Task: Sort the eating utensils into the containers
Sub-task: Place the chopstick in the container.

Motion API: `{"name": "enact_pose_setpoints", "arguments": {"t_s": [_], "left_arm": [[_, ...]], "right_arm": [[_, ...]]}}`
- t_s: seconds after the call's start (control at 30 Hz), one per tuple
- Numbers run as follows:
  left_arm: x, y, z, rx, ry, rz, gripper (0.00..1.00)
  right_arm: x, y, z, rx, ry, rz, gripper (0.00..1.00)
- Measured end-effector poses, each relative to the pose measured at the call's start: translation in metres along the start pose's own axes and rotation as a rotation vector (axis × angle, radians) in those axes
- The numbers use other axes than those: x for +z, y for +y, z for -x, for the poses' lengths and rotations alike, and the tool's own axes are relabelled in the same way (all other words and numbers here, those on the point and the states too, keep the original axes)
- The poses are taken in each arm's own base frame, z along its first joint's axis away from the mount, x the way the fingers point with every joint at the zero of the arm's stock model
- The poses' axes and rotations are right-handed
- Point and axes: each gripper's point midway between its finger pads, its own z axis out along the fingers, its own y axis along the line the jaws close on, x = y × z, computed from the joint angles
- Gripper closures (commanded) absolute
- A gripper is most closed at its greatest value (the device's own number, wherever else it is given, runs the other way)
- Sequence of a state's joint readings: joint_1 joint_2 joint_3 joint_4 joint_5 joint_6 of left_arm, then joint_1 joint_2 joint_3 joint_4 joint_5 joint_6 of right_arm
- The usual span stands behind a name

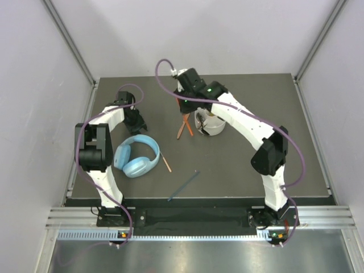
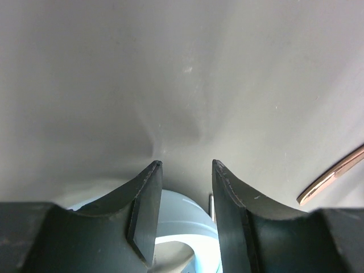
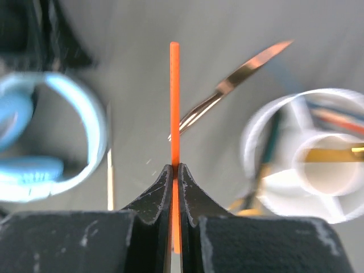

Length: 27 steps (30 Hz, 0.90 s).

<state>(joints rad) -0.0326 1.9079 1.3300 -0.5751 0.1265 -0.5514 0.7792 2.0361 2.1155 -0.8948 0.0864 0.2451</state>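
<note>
My right gripper is shut on a thin orange chopstick, which sticks straight out past the fingertips. In the top view this gripper hangs just left of the round white divided container. The container's rim shows several utensils inside. A bronze knife lies on the table beside it. My left gripper is open with nothing between its fingers, and it hovers over the far edge of the light blue headphones. A dark teal chopstick lies near the front edge.
The headphones lie at the left centre of the dark table. A thin orange-brown stick rests just to their right. A bronze utensil tip shows at the right of the left wrist view. Grey walls enclose the table.
</note>
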Motion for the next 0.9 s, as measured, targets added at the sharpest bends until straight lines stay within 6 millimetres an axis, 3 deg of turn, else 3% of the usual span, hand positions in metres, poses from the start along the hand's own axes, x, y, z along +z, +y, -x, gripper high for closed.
{"name": "enact_pose_setpoints", "arguments": {"t_s": [0.2, 0.33, 0.43, 0.63, 0.9], "left_arm": [[-0.003, -0.002, -0.003, 0.000, 0.006, -0.016, 0.55], [-0.004, -0.005, -0.005, 0.002, 0.013, -0.028, 0.55], [-0.004, -0.007, -0.006, 0.008, 0.018, -0.036, 0.55], [-0.005, -0.014, -0.009, 0.024, 0.023, -0.050, 0.55], [-0.004, -0.023, -0.016, 0.050, 0.034, -0.062, 0.55]], "right_arm": [[-0.024, -0.055, 0.045, 0.052, -0.151, -0.098, 1.00], [-0.023, -0.084, 0.060, 0.064, -0.206, -0.156, 1.00], [-0.018, -0.094, 0.068, 0.058, -0.238, -0.180, 1.00], [0.008, -0.100, 0.087, 0.030, -0.300, -0.198, 1.00], [0.061, -0.122, 0.082, 0.012, -0.284, -0.235, 1.00]]}}
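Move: The container the orange chopstick is being taken to stands about 8 cm ahead of the right hand and 14 cm to its right, its middle some 16 cm lower. The copper knife lies about 7 cm ahead and 2 cm to the right, 21 cm below; a thin stick is on the table some 14 cm back and 6 cm to the left. From the left hand the container is about 31 cm to the right and 4 cm ahead. Carrying the orange chopstick, still pinched, the right hand sweeps forward about 15 cm and some 5 cm right, out over the knife towards the container's far left side, rising 5 cm and then sinking back. The wrist tips the fingers up nearly 20 degrees and turns about 10 degrees clockwise, standing the chopstick steeper. The open left hand drifts 2–3 cm right. ##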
